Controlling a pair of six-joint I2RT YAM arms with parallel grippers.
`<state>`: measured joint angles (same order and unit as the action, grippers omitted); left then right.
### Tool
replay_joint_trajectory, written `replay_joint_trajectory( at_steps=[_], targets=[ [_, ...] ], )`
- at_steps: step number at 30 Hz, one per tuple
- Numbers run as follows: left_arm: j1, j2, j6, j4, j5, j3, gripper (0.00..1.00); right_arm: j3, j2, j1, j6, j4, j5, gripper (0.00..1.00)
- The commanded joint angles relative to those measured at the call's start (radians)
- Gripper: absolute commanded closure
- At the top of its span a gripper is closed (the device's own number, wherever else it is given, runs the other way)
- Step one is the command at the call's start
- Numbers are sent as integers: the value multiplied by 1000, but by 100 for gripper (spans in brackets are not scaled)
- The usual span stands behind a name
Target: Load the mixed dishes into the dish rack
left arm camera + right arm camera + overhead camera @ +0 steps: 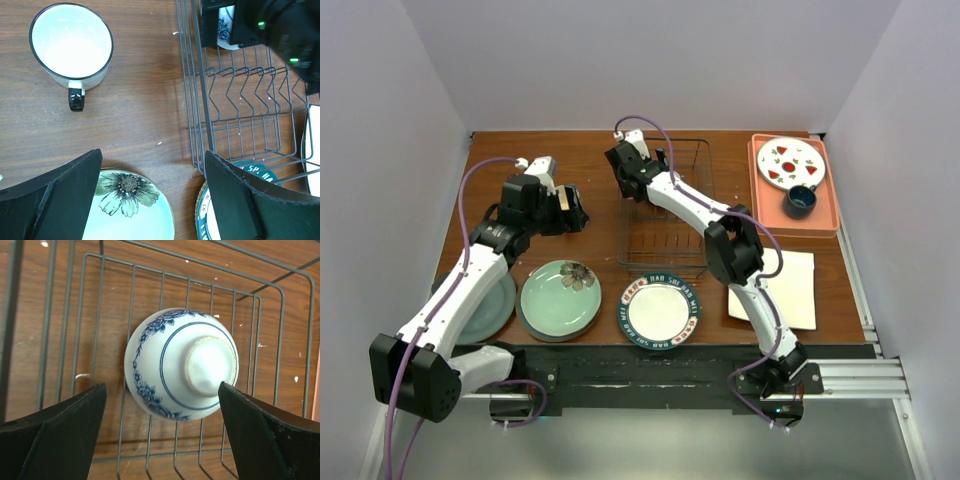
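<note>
A small blue-white patterned bowl (180, 365) lies upside down on the floor of the dark wire dish rack (665, 215), at its far end. My right gripper (161, 386) hangs open just above it, one finger on each side and neither touching it. Over the table left of the rack (240, 100), my left gripper (152, 155) is open and holds nothing. The cream mug (71, 47) stands upright ahead of it. The pale green flower plate (560, 298) rests on a darker teal plate (523, 320). The white plate with a dark patterned rim (660, 310) and the white square plate (790, 290) lie near the front edge.
An orange tray (825, 215) at the back right carries a white plate with red marks (790, 163) and a dark blue cup (801, 201). A grey-green plate (490, 305) lies partly under my left arm at the front left.
</note>
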<state>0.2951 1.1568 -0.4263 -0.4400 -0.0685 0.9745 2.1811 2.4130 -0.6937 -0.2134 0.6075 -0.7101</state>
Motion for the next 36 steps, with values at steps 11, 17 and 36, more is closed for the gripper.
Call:
replay_joint_trajectory(
  at_steps=[11,17,36],
  targets=[
    [1,-20,24,7,-1,39,11,-155,-140,0,-130,-25,182,43],
    [1,-11,18,14,2,44,11,-147,-98,26,-172,-57,233,51],
    [-13,33,38,-42,101,81,10,-271,-164,157,-176,-160,297,55]
  ],
)
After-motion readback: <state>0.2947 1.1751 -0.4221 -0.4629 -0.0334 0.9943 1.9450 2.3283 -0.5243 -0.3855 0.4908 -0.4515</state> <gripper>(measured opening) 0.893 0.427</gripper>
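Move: The bowl is already loose in the dish rack, tipped with its foot up, between and just beyond the right gripper's open fingers: about 4 cm ahead, 3 cm right and 4 cm below. The rack's middle is some 8 cm back and 3 cm right, 8 cm down; the white mug stands about 19 cm left and 8 cm back, equally low. From the left hand the bowl lies roughly 23 cm ahead, 22 cm right and 13 cm down. Draw the open right gripper back about 3 cm and slightly up off the bowl while closing the fingers to a bit under half. Then swing it some 7 cm to the right, forward again and steadily down into the rack, its left side rolling up about 15 degrees, so the narrowed fingertips come in close at the bowl's near edge. ##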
